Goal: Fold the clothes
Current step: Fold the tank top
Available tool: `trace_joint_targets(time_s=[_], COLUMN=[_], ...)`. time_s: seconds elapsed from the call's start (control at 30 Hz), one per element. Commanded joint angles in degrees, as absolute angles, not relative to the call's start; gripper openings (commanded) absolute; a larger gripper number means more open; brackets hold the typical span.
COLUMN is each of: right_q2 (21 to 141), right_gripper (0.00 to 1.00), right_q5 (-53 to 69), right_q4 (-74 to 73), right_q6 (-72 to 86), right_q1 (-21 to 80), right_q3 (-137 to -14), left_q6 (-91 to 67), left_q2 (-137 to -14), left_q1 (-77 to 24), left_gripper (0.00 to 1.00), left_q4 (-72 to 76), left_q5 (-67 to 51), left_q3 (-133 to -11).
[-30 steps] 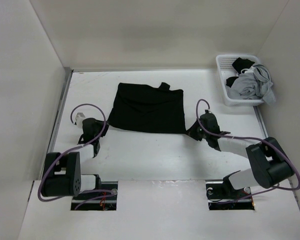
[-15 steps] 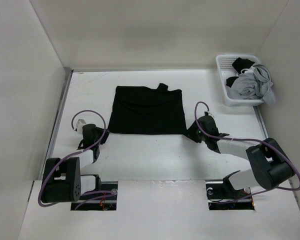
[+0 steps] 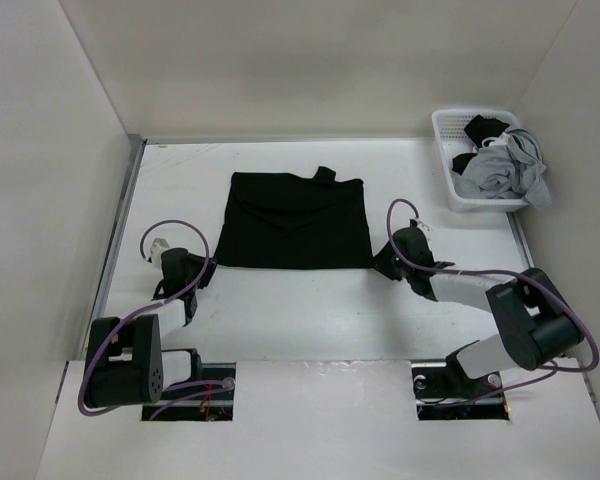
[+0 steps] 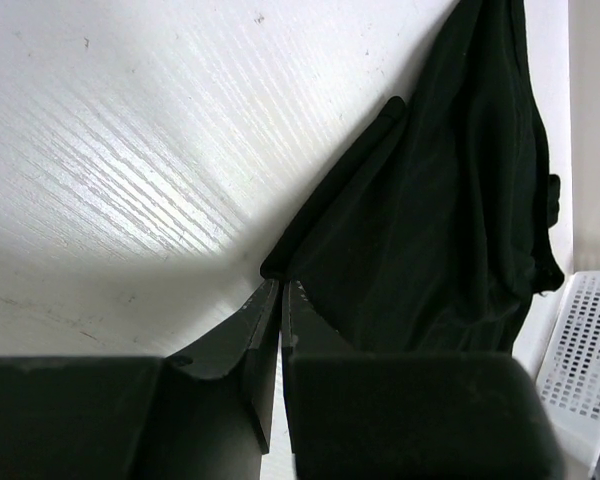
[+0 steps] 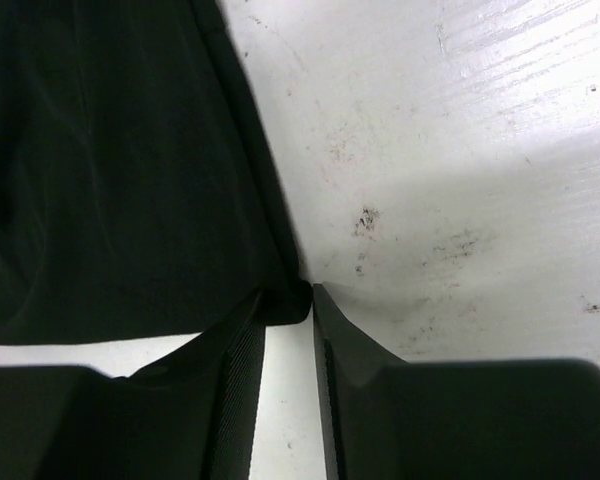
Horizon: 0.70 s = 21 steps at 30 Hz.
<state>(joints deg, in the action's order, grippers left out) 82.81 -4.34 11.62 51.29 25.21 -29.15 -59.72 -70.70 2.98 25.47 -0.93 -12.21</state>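
Note:
The clothes (image 3: pixel 295 220), one plain black garment with a small tab at its far edge, lie flat as a folded rectangle in the middle of the table. My left gripper (image 3: pixel 206 268) is at the near left corner. In the left wrist view its jaws (image 4: pixel 280 285) are pressed together and the clothes (image 4: pixel 440 220) taper to a point right in the tips. My right gripper (image 3: pixel 378 265) is at the near right corner. Its jaws (image 5: pixel 288 300) stand apart, with the corner of the clothes (image 5: pixel 120 180) lying between the fingertips.
A white mesh basket (image 3: pixel 450 185) stands at the far right corner, holding grey clothing (image 3: pixel 500 175) and dark pieces; its wall also shows in the left wrist view as the basket (image 4: pixel 585 340). White walls close in the table on the left, back and right.
My right gripper has gone from shut to open at the near right corner. My left gripper has drawn back toward me, and the near edge of the clothes now lies straighter and flatter.

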Motion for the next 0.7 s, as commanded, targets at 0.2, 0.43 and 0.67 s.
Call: trace_joint_targets(time_s=[0.2, 0.43, 0.67], right_q2=[84.7, 73.7, 45.3], right_gripper=[0.07, 0.00, 0.00], right_q5=[-6.4, -8.9, -18.7], right_q4=[10.2, 9.2, -18.3], right_q6=[51.7, 48.3, 40.4], right_q1=[25.8, 27.8, 35.6], right_q3=[-30.5, -29.4, -41.5], left_q6=[-58.7, -61.7, -65.0], left_q2=[-70.2, -64.2, -37.0], left_q1=[4.0, 3.8, 2.2], left_gripper=[0.02, 0.00, 0.00], left_q4=[27.7, 25.7, 3.0], left_q5=[-2.5, -4.1, -5.1], left_q3=[-12.4, -13.7, -29.2])
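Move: The folded tank top lies flat between the hands. Its near right corner sits between the right hand's still-parted fingertips, and its middle is about 9 cm ahead and 16 cm left of that hand, 1 cm lower. The left hand already grips the near left corner, with the tank top's middle some 9 cm ahead, 18 cm to its right and 1 cm lower. The basket stands roughly 23 cm ahead and 23 cm right of the right hand. The right fingers shut on the tank top's near right corner while the left keeps its pinch on the near left one. After that brief hold both hands go up together, speeding up, about 13 cm off the table; the right also eases back some 3 cm, and both hands tilt their fingertips upward by about 15 degrees. ##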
